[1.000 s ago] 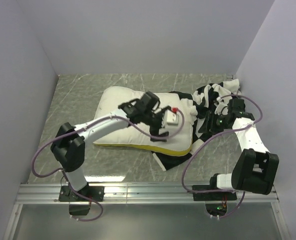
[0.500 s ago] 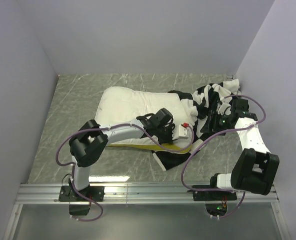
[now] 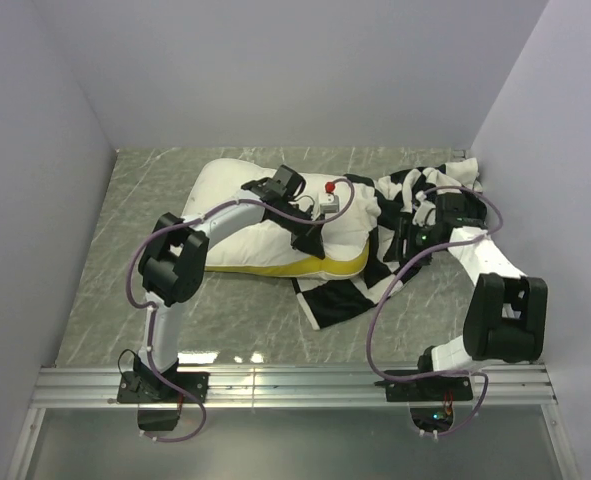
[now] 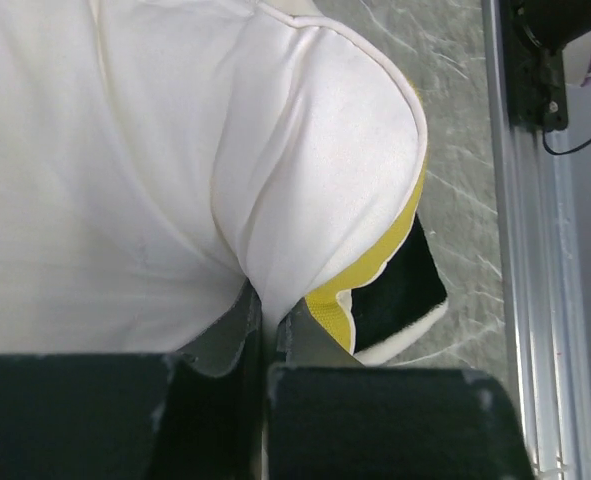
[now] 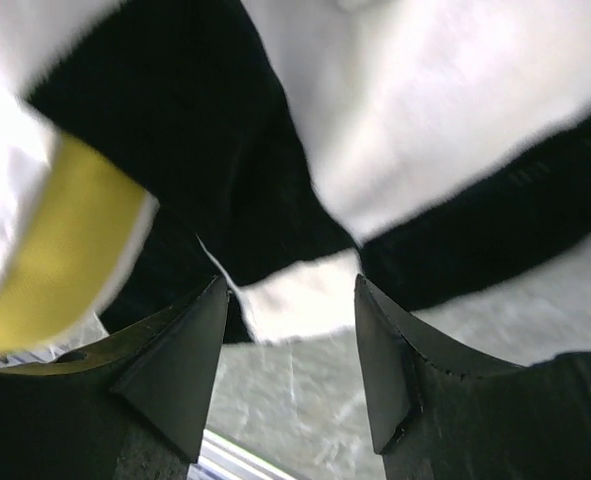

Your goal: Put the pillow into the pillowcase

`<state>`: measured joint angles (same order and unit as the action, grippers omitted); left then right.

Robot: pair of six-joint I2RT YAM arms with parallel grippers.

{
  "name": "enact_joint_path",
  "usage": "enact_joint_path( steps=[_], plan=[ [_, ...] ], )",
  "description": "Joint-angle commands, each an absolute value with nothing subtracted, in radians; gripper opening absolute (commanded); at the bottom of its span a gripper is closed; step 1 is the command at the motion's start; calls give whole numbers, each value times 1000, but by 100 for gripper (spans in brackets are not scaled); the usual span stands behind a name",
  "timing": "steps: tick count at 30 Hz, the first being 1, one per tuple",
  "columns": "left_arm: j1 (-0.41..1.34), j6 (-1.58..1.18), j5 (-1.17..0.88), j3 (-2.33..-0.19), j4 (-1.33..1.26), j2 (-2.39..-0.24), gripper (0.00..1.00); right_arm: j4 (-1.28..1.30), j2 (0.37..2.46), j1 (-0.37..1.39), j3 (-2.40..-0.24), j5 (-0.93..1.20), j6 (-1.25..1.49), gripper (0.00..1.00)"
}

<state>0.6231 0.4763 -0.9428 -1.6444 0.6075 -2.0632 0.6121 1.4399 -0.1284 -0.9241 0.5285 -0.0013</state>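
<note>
The cream-white pillow [image 3: 245, 205] lies mid-table, its yellow band [image 3: 320, 268] along the near edge. My left gripper [image 3: 312, 243] is shut on a pinch of the pillow's white cover [image 4: 305, 150], right beside the yellow band [image 4: 375, 265] at a corner; the left gripper [image 4: 265, 322] has its jaws pressed together on the fold. The black-and-white checkered pillowcase [image 3: 425, 195] bunches at the right and spreads under the pillow's near corner [image 3: 340, 300]. My right gripper [image 3: 403, 245] is open over it; the pillowcase edge [image 5: 295, 300] lies just ahead of the right gripper [image 5: 290, 292].
White walls close in the left, back and right sides, the right wall close behind the bunched fabric. An aluminium rail [image 3: 295, 383] runs along the table's near edge, also seen in the left wrist view as the rail [image 4: 525, 250]. Bare grey marble top [image 3: 140, 210] shows at left.
My left gripper went from open to shut on the pillow near its yellow edge, then drew back toward the far side with it. The right gripper shifted slightly left over the pillowcase.
</note>
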Motion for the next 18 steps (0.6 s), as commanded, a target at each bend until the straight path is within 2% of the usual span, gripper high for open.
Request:
enact_joint_path(
  steps=[1,6,12,14,15,16,18],
  plan=[
    [640,479,-1060,-1684,661,-2069,0,502,1492,-59,-951,503,71,61],
    [620,463,-1069,-1695,653,-2079,0,440,1548,26,-957,485,109,63],
    [603,430,-1088,-1715,654,-2091,0,391,1634,80,-992,353,135,63],
    [601,410,-1083,-1709,629,-2085,0,396,1658,80,-1015,327,146,57],
    [601,385,-1083,-1704,620,-2083,0,396,1672,80,-1020,333,144,53],
    [600,361,-1081,-1701,605,-2082,0,396,1674,78,-1023,356,146,33],
    [597,243,-1042,-1680,510,-2072,0,420,1649,78,-1025,399,124,4]
  ],
)
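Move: Ahead and to the left of the open right hand, the black edge of the pillowcase's mouth that it goes for lies about 4 cm forward, 5 cm left and 5 cm below. The pillow's near corner, yellow side showing, is roughly 10 cm left, 3 cm back and 5 cm lower; the case's black near corner sticks out some 14 cm left, 12 cm back and 8 cm down. From the left hand, the edge lies about 15 cm right, 3 cm ahead and 8 cm below. Sweeping left and down towards the pillow's end, the right hand then turns its travel forward while still sinking, some 8 cm in all, its wrist barely turning. Only at the end do its fingers close from over half open to nearly shut, pinching the black pillowcase edge beside the pillow. The left hand stays put with its shut grip on the pillow. ##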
